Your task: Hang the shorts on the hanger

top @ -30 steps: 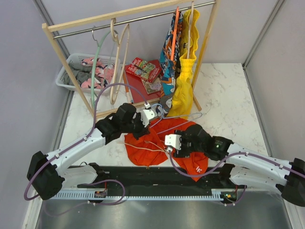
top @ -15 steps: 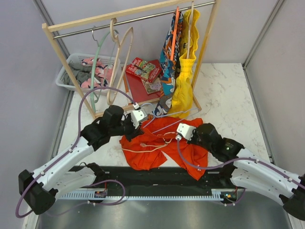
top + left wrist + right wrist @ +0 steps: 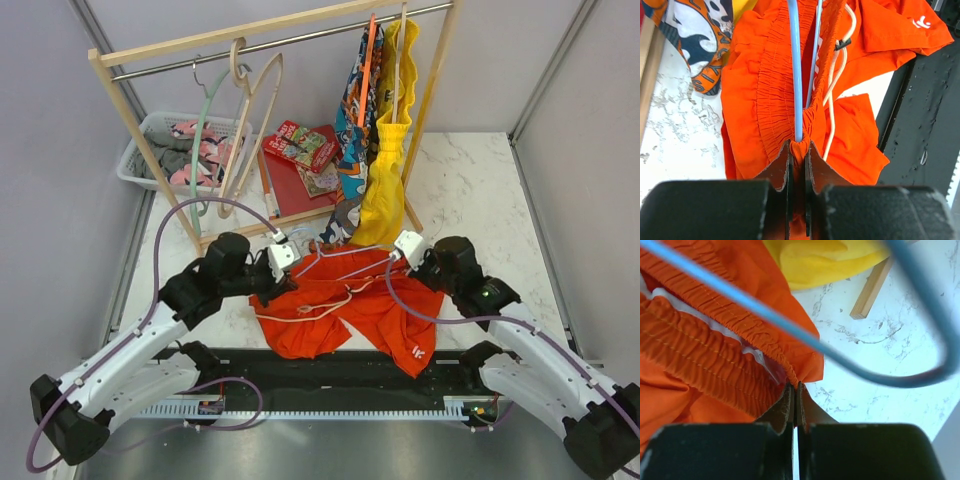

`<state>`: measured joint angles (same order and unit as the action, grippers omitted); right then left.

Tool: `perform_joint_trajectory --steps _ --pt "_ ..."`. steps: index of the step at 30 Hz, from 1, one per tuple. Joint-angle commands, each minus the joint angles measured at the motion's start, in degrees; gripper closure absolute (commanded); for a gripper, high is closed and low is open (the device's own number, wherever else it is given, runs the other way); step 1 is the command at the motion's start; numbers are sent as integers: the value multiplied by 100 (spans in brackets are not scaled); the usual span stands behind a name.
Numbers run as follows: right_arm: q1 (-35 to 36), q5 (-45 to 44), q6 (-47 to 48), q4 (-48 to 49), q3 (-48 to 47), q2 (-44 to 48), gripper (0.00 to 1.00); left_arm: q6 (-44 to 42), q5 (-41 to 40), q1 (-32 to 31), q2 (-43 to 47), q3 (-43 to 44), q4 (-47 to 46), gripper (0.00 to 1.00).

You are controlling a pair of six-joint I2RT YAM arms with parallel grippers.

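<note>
The orange-red shorts [image 3: 380, 310] lie spread on the marble table in front of the rack, white drawstring [image 3: 832, 95] loose across them. The thin light-blue hanger [image 3: 350, 248] runs along inside the gathered waistband. My left gripper [image 3: 283, 262] is shut on the waistband's left end; in the left wrist view the hanger's wire [image 3: 796, 75] ends at the fabric bunched in my left gripper [image 3: 799, 150]. My right gripper [image 3: 405, 250] is shut on the waistband's right end [image 3: 796, 385]. The hanger's wire [image 3: 765, 315] crosses above it and curves round at the right.
The wooden rack [image 3: 280, 40] stands behind, with beige hangers [image 3: 250, 130], a teal hanger [image 3: 203, 130], a patterned garment [image 3: 352, 130] and a yellow garment [image 3: 385, 190] that hangs down to the shorts. A basket [image 3: 150, 150] and red books [image 3: 300, 160] sit behind. A black mat [image 3: 330, 370] lines the near edge.
My right gripper has moved from the shorts' middle to the right end of the waistband and shut on it. The left arm has drawn left, and the waistband is stretched out.
</note>
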<state>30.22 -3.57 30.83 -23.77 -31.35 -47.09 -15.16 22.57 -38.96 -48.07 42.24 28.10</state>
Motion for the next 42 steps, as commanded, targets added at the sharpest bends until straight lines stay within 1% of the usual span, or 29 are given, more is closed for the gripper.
perform_joint_trajectory --steps 1,2,3,6,9,14,17,20,23,24,25,28,32,33,34,35,36,37,38,39,41,42 --pt "-849 258 -59 -102 -318 -89 100 -531 -376 64 483 -259 82 98" --pt "-1025 348 -59 -84 -354 -125 100 -584 -332 64 570 -286 134 98" --pt "-1349 523 -86 -75 -389 -238 100 -611 -323 64 597 -304 222 98" --pt "-1842 954 -182 -84 -652 -545 100 -856 -175 64 641 -348 406 98" --pt "-2107 1314 -253 -241 -1021 -801 100 -1199 -95 55 484 -295 538 98" --pt "-2143 1518 -271 -392 -1461 -776 100 -1446 -59 20 27 12 864 98" --pt "-2152 1517 -139 -523 -1584 -697 100 -1648 -243 -15 -228 56 908 98" --pt "-2152 1745 80 -786 -1733 -513 100 -1482 -655 -15 -527 179 777 98" --pt "-2152 2158 405 -1190 -1856 -310 100 -1096 -762 -68 -852 504 724 98" --pt "-2152 2316 493 -1444 -1918 -266 100 -973 -780 -120 -940 713 723 98" --pt "-2160 2561 564 -1551 -1944 -239 100 -919 -824 -347 -1141 811 723 98" --pt "-2125 2897 609 -1797 -2084 -195 100 -866 -868 -778 -1301 1057 566 98" --pt "-2038 3283 547 -2131 -2419 -528 100 -857 -929 -1043 -1713 1436 434 98" --pt "-2011 3406 625 -2358 -2585 -590 100 -857 -938 -1096 -1784 1610 346 98" --pt "-2011 3512 635 -2439 -2665 -643 98 -840 -930 -1166 -1854 1716 337 98" --pt "-2002 3608 678 -2535 -2744 -722 90 -814 -895 -1201 -1924 1822 328 98" --pt "-2002 3844 757 -2745 -2919 -749 70 -752 -894 -1193 -2029 2006 311 98" --pt "-2002 3916 888 -2843 -3007 -766 64 -743 -886 -1193 -2048 2068 310 98" --pt "-2002 3969 925 -2905 -3095 -784 53 -760 -877 -1193 -2039 2104 293 98" --pt "-2011 4074 951 -3010 -3261 -784 46 -856 -894 -1193 -1987 2113 275 98" --pt "-2002 4285 1056 -3098 -3421 -802 41 -962 -947 -1202 -1899 2087 275 98" --pt "-2002 4608 1144 -3212 -3552 -810 39 -1093 -912 -1193 -1855 2034 275 98"
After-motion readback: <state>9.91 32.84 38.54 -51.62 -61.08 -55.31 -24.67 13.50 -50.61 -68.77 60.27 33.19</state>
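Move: Pinched in the right hand is the right end of the orange shorts' waistband; the blue hanger's free end lies about 6 cm to this hand's right, 2 cm back and 4 cm higher. The yellow shorts' lower end is some 6 cm ahead and 6 cm left, the rack foot 8 cm ahead and 2 cm right. From the left hand, gripping the hanger's other end and the cloth, that waistband end lies roughly 20 cm right, 4 cm ahead, slightly lower. Stretching the waistband's right end around the hanger tip, the right hand goes forward and a little right, then mostly up and back, climbing some 11 cm in all, and opens at the end. The left hand keeps its pinch, dips a little, then pushes the hanger about 6 cm right towards the waistband's right end, rising and turning slightly clockwise. ##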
